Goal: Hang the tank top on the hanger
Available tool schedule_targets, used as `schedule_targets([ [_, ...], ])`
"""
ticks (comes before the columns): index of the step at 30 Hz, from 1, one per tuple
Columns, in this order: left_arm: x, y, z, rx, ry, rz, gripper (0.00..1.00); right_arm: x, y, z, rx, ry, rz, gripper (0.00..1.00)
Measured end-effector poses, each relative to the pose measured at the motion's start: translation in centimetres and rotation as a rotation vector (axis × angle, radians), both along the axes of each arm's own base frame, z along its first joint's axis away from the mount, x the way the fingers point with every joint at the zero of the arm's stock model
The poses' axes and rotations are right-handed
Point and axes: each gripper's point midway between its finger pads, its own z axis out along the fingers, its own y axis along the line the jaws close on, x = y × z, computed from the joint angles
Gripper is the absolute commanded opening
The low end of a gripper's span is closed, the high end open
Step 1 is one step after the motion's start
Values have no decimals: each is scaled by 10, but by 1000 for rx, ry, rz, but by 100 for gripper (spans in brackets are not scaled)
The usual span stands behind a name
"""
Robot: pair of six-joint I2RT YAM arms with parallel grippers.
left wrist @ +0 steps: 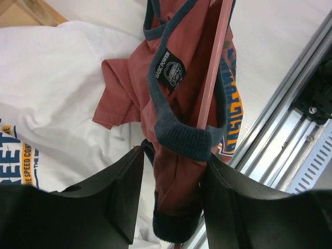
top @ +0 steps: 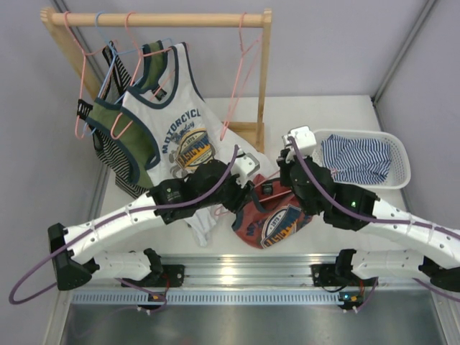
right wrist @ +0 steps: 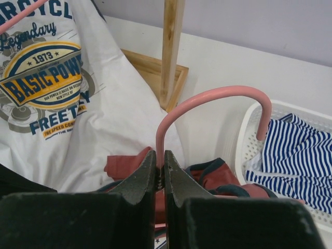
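The rust-red tank top (top: 273,223) with navy trim lies bunched on the table between my two arms, its chest print facing up. A pink hanger (right wrist: 207,98) runs through it. My right gripper (right wrist: 161,155) is shut on the stem just below the curved hook. In the left wrist view the hanger's pink arm (left wrist: 215,67) passes inside a navy-edged strap of the tank top (left wrist: 176,104). My left gripper (left wrist: 175,153) stands open around that strap. The cloth touches the right finger, and a gap shows at the left finger.
A wooden rack (top: 158,19) at the back left carries a white Motorcycle top (top: 180,122), green and striped garments, and spare pink hangers (top: 241,72). A white basket (top: 399,144) at the right holds a blue-and-white striped garment (top: 356,158). A metal rail (left wrist: 280,150) runs along the near edge.
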Motion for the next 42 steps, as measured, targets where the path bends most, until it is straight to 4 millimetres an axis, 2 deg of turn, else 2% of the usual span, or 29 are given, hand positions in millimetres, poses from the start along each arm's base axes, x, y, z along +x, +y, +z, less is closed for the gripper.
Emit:
schedule_targets([
  [9,8,-3,-7,-26,-28,28,40,-1,12,0,-25,8,21,0],
  [10,8,-3,-8,-27,-30,31,36,-1,13,1,-26,8,25,0],
  [11,8,-2,-9,-28,-30,33,27,-1,15,1,-27,7,28,0],
  [16,1,-4,-10,-50,-32,4,2,-1,21,3,-32,7,38,0],
  [24,-4,-2,-17,-108,-30,15,0,-2,31,0,-67,9,61,0],
  [27,-6,0,-20,-149,-29,26,0,-3,36,-3,-76,15,76,11],
  [28,-7,1,-22,-167,-31,29,0,-4,39,-4,-75,19,86,23],
  [31,-7,8,-28,-189,-22,66,0,-6,43,-5,-69,22,99,42],
  [32,-5,10,-31,-194,-18,86,0,-6,42,-4,-66,21,97,52],
  [34,-2,16,-38,-191,-11,121,0,-6,42,-3,-63,18,96,65],
  [42,-1,25,-60,-199,13,179,0,-6,35,5,-42,0,80,84],
])
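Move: Between the left hand's open fingers, about 1 cm to the right and just below, lies the red tank top's left strap, looped over the end of the pink hanger. The tank top's printed body lies about 9 cm right, 8 back and 16 below; the white tank top's lower part about 8 left and 5 ahead, 12 below. From the right hand, still gripping the hanger's hook, that strap is some 8 cm left, 7 back and 8 below, the basket about 24 right and 3 ahead, well below. Closing on the strap and the hanger arm inside it, the left hand pinches the two together, then sinks about 6 cm and swings some 2.5 cm left, turning roughly 15 degrees with its left side dipping. Meanwhile the right hand carries the hook about 4 cm left at nearly level height, then opens wide and lets go of it. ##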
